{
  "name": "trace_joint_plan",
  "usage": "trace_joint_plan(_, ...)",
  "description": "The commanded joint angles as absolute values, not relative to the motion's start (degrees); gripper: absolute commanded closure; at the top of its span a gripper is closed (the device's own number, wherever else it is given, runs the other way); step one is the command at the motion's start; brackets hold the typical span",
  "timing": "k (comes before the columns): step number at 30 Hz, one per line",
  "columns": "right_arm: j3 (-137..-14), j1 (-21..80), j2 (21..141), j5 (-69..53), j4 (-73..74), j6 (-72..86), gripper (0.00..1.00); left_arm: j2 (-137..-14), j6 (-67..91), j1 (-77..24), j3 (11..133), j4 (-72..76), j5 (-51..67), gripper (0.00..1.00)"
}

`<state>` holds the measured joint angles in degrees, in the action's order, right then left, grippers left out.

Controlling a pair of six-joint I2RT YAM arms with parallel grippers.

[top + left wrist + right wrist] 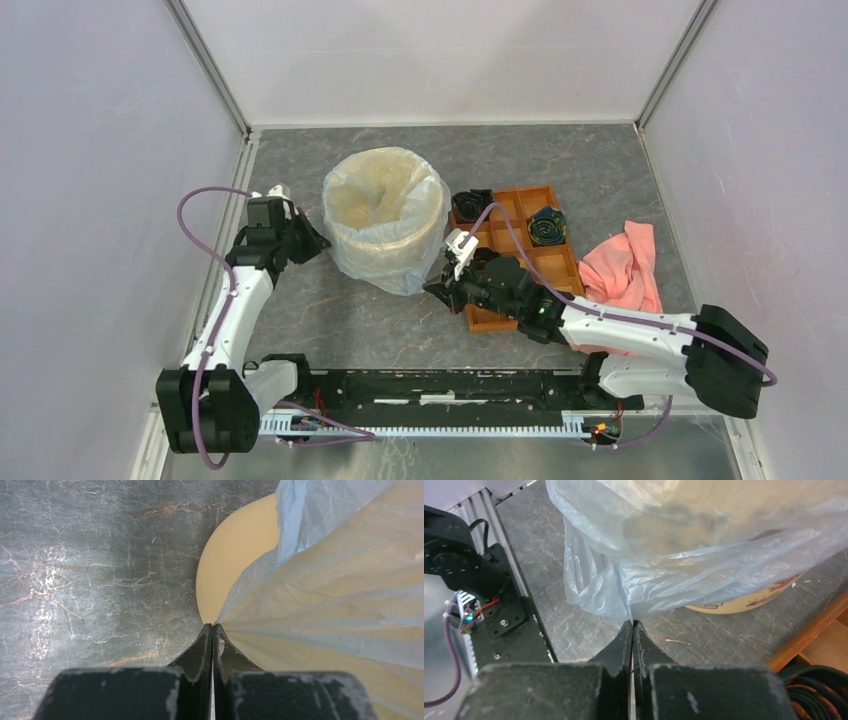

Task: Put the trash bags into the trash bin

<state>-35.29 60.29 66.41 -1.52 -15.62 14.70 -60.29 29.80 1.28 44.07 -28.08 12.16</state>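
The pale blue-grey trash bag point(385, 215) lines the cream-yellow trash bin point(362, 205), draped over its rim and down its sides. My left gripper point(322, 241) is at the bin's left side, shut on a fold of the trash bag point(320, 605), which fans out taut from its tips point(212, 626) across the bin's wall point(235, 555). At the bin's right side, my right gripper point(432, 287) is shut on the bag's hanging lower edge point(634, 587), the film pinched at its tips point(632, 622). The bin's base point(749, 600) shows below the film.
An orange compartment tray point(522, 205) with dark round items stands right of the bin, its edge point(809, 632) close to my right gripper. A pink cloth point(625, 265) lies further right. Side walls enclose the table; the arms' base rail point(440, 385) runs along the near edge.
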Motion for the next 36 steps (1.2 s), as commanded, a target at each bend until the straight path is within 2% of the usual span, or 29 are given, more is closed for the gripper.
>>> trace_joint_plan(1,-29.8,60.4,69.8,2.9,-35.0,16.2,1.00,-62.1,31.9,1.6,44.1,-24.8,12.8,0.98)
trace_joint_plan(8,-25.5,59.0,77.4,10.2,-43.7,21.5,1.00,-66.0,31.8,1.6,43.8,-24.1,10.7,0.98)
trace_joint_plan(16,-29.9,53.6,87.7,-3.1,-44.6,31.3,1.00,-69.9,30.8,1.6,46.7,-27.2,3.0,0.98)
trace_joint_plan(17,-30.3,53.4,88.7,-5.1,-45.1,31.3,1.00,-69.8,30.9,1.6,47.2,-27.6,3.4,0.94)
trace_joint_plan(20,-31.4,53.3,90.1,-8.6,-43.9,30.4,1.00,-66.3,31.7,1.6,47.4,-28.8,2.0,0.61)
trace_joint_plan(21,-31.8,53.4,89.8,-9.2,-42.6,29.8,0.99,-64.2,31.8,1.6,47.6,-29.7,0.5,0.54)
trace_joint_plan(24,-32.6,53.2,86.9,-8.9,-36.8,26.9,0.85,-56.0,32.0,1.6,49.0,-33.2,-7.9,0.35)
trace_joint_plan(26,-33.0,53.1,83.5,-6.9,-30.8,24.2,0.78,-49.9,31.5,1.6,50.7,-35.5,-11.4,0.27)
trace_joint_plan(28,-33.0,53.0,79.3,-3.9,-24.7,21.3,0.66,-46.5,30.0,1.6,53.7,-36.7,-9.9,0.25)
trace_joint_plan(29,-33.2,52.9,77.0,-2.1,-21.3,19.9,0.57,-45.5,28.1,1.5,55.5,-36.5,-6.1,0.25)
trace_joint_plan(31,-34.1,52.6,73.7,0.7,-15.1,17.4,0.46,-44.5,26.9,1.5,58.0,-33.3,4.8,0.25)
trace_joint_plan(33,-34.5,52.2,70.6,1.4,-11.6,15.4,0.41,-46.0,28.5,1.3,60.1,-30.6,16.0,0.25)
trace_joint_plan(36,-34.2,52.1,65.5,3.4,-8.0,13.8,0.36,-50.8,30.1,-1.6,63.7,-29.7,21.6,0.30)
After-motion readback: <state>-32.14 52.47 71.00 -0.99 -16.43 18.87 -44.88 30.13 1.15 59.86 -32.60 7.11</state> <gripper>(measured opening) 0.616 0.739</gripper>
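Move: Pinching the bag's rim on the bin's left side, the left hand has the trash bin's middle about 13 cm to its right, 4 cm ahead and roughly level. From the right hand, which holds the bag's front hem, the bin's middle is some 12 cm ahead, 7 cm left and 5 cm lower. The wooden tray's middle lies about 20 cm right, 9 cm ahead and 16 cm down; the cable coil in it is 12 cm right, 6 cm ahead and 14 cm below. Dragging the pinched hem down about 10 cm and some 5 cm forward along the bin's front, the right hand tips down, then opens, backs up about 5 cm and shifts right, levelling again. The left hand tugs its edge down 3–4 cm and slightly forward, opens while swinging left, then lifts away some 20 cm, fingers tilting up. ##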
